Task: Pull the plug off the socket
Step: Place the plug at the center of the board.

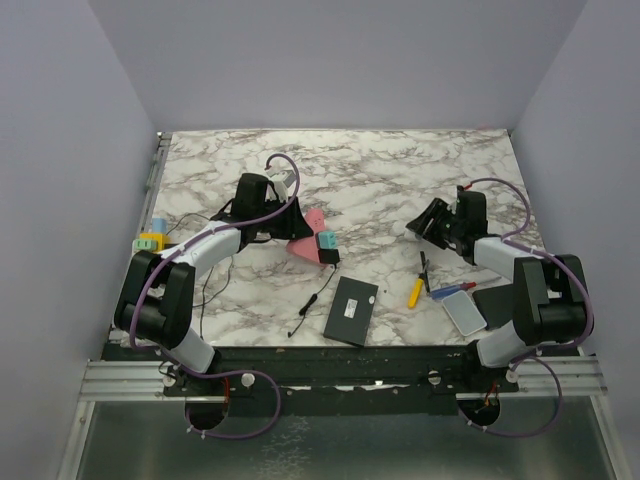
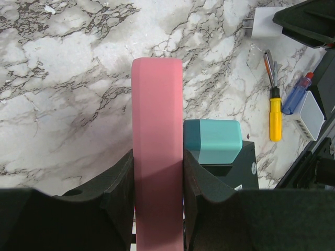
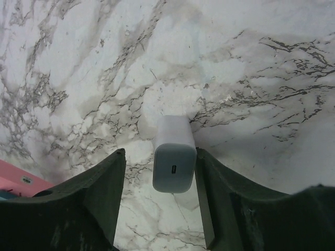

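My left gripper point(image 2: 157, 157) is shut on the pink socket strip point(image 2: 157, 125), which it holds up above the marble; in the top view the strip point(image 1: 308, 228) lies just right of that gripper point(image 1: 287, 224). A teal plug block point(image 2: 212, 140) sits against the strip's right side. The white plug point(image 3: 174, 157) is off the socket, between the jaws of my right gripper point(image 3: 159, 157). Those jaws are open: the plug leans by the right finger point(image 3: 209, 183) with a gap on its left. From the left wrist, the plug point(image 2: 263, 23) shows its prongs pointing left.
A yellow-handled screwdriver point(image 1: 415, 292), a blue and red pen point(image 1: 450, 290) and a white device point(image 1: 463, 313) lie front right. A black box point(image 1: 351, 311) and a thin black cable point(image 1: 310, 303) lie front centre. Coloured blocks point(image 1: 152, 238) sit at the left edge.
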You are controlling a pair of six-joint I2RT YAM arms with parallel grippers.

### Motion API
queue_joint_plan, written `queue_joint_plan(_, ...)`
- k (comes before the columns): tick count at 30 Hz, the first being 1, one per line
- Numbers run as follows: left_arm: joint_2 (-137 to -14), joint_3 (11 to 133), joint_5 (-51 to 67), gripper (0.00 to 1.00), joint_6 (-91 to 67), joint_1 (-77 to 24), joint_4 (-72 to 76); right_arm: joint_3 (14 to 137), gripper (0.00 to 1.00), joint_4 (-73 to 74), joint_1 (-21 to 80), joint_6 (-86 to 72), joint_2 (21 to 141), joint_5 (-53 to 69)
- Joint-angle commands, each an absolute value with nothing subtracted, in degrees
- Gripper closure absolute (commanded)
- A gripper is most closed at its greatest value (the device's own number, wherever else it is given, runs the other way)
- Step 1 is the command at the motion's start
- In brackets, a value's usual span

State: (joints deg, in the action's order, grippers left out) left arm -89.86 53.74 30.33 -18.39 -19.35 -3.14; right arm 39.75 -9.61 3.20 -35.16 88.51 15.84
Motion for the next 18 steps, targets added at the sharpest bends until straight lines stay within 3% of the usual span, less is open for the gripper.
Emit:
queue_joint_plan(1, -89.2, 54.1, 26.8, 1.00, -16.1, -18.9, -5.3, 40.2, 0.40, -10.1, 2.7, -34.9, 88.2, 14.5)
queue_joint_plan(3, -89.2, 54.1, 26.7, 1.00, -16.1, -18.9, -5.3, 40.1, 0.39, -9.5, 2.7, -34.4, 87.7, 13.7)
queue_joint_plan(10, -89.0, 54.1, 26.7, 1.00, -16.0, -18.9, -5.4, 39.8, 0.21, -6.7, 2.6, -32.2, 84.5, 10.0)
queue_joint_plan(18, -89.2, 54.3, 27.2, 1.00, -16.1, -18.9, -5.4, 38.6, 0.18, -5.9, 2.5, -27.9, 79.0, 10.0)
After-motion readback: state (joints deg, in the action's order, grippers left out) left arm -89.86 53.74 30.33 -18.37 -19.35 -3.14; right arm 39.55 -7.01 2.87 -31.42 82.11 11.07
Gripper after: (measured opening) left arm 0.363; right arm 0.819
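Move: The white plug is low between the right gripper's already parted fingers, about 1 cm ahead of their midpoint, 1 cm to the right and 1 cm below, prongs pointing forward and nearer the right-hand finger. From the right hand, the yellow screwdriver lies some 10 cm back and level sideways; the teal socket is about 17 cm left and 2 cm back. From the left hand, the plug is roughly 22 cm right, 1 cm forward and 5 cm lower. Open the right gripper's fingers wider around the white plug while easing the hand about 2 cm to the right, then lift it some 2.5 cm off the plug, tilting the wrist only slightly as you rise. Keep the left gripper still, holding the pink board. ##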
